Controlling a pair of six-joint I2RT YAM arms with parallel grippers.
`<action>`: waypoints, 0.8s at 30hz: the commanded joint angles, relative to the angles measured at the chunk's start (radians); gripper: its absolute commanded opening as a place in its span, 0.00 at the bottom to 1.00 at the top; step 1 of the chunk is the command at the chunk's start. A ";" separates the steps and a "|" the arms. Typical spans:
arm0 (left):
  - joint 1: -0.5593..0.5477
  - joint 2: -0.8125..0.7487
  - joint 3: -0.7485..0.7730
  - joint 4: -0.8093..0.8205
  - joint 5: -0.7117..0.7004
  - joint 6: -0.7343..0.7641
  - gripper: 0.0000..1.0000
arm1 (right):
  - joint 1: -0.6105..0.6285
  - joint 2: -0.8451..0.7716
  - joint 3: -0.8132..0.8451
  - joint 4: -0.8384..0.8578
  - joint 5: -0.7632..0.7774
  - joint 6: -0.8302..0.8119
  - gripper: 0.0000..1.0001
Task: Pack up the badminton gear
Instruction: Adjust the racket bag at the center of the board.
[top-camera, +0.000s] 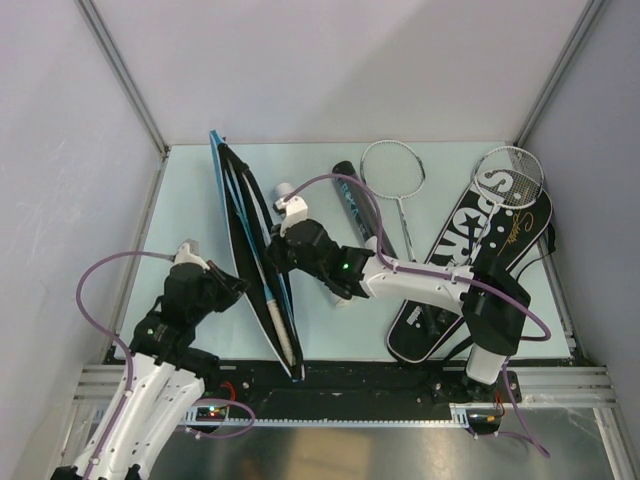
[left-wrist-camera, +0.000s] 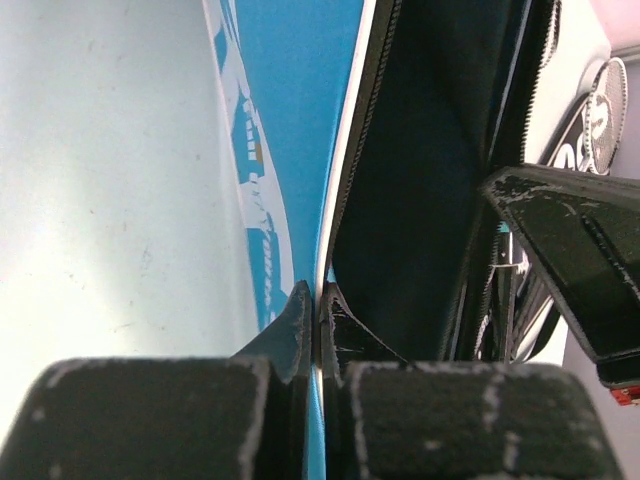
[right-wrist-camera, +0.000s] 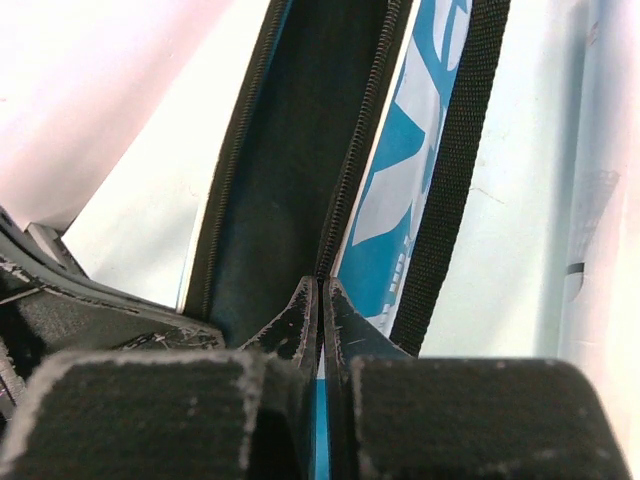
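Observation:
The blue racket cover (top-camera: 245, 225) stands on edge at the left of the table, its zipper mouth parted and the dark inside showing. A white racket handle (top-camera: 283, 335) lies at its near end. My left gripper (top-camera: 240, 285) is shut on the cover's left edge (left-wrist-camera: 290, 120), fingertips (left-wrist-camera: 300, 320) pinching the rim. From the other side, my right gripper (top-camera: 272, 250) is shut on the zipper edge (right-wrist-camera: 350, 170); the black strap (right-wrist-camera: 450, 180) runs beside it. The black "SPORT" cover (top-camera: 470, 260) lies at the right with a silver racket (top-camera: 510, 175) on it.
A second silver racket (top-camera: 393, 170) and a black tube (top-camera: 355, 205) lie at the table's middle back, behind the right arm. A small white item (top-camera: 283, 189) sits by the right wrist. Grey walls close in the table on three sides.

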 joint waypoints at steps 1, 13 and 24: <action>0.007 0.009 -0.007 0.096 0.023 0.037 0.07 | 0.020 -0.016 0.010 0.075 -0.044 0.016 0.00; 0.081 0.228 0.177 0.076 -0.154 0.201 0.59 | 0.038 0.034 -0.022 0.092 -0.099 -0.022 0.00; 0.183 0.537 0.425 0.116 -0.204 0.301 0.66 | 0.020 0.017 -0.036 0.115 -0.156 -0.043 0.00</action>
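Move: Both shut grippers still pinch the rims of the blue racket bag, which stands mouth up. Its middle lies about 6 cm ahead of the left hand, 5 cm to its right and 5 cm lower; the racket handle inside is some 14 cm back and 9 cm right of that hand. From the right hand the bag's middle is level ahead, about 4 cm left and 8 cm below, with the white tube 5 cm ahead and 13 cm right, and the BOKA tube some 17 cm ahead and 25 cm right, both about 14 cm lower. The left gripper lets go of the bag's left rim, opening to roughly two thirds almost in place, then travels forward along that side of the bag, also outward to the left and rising, about 12 cm in all, its left side rolling up some 20 degrees. Meanwhile the right gripper keeps its pinch on the zipped right rim and draws it back and to the left by about 3 cm, then holds there, swinging slightly counter-clockwise. ##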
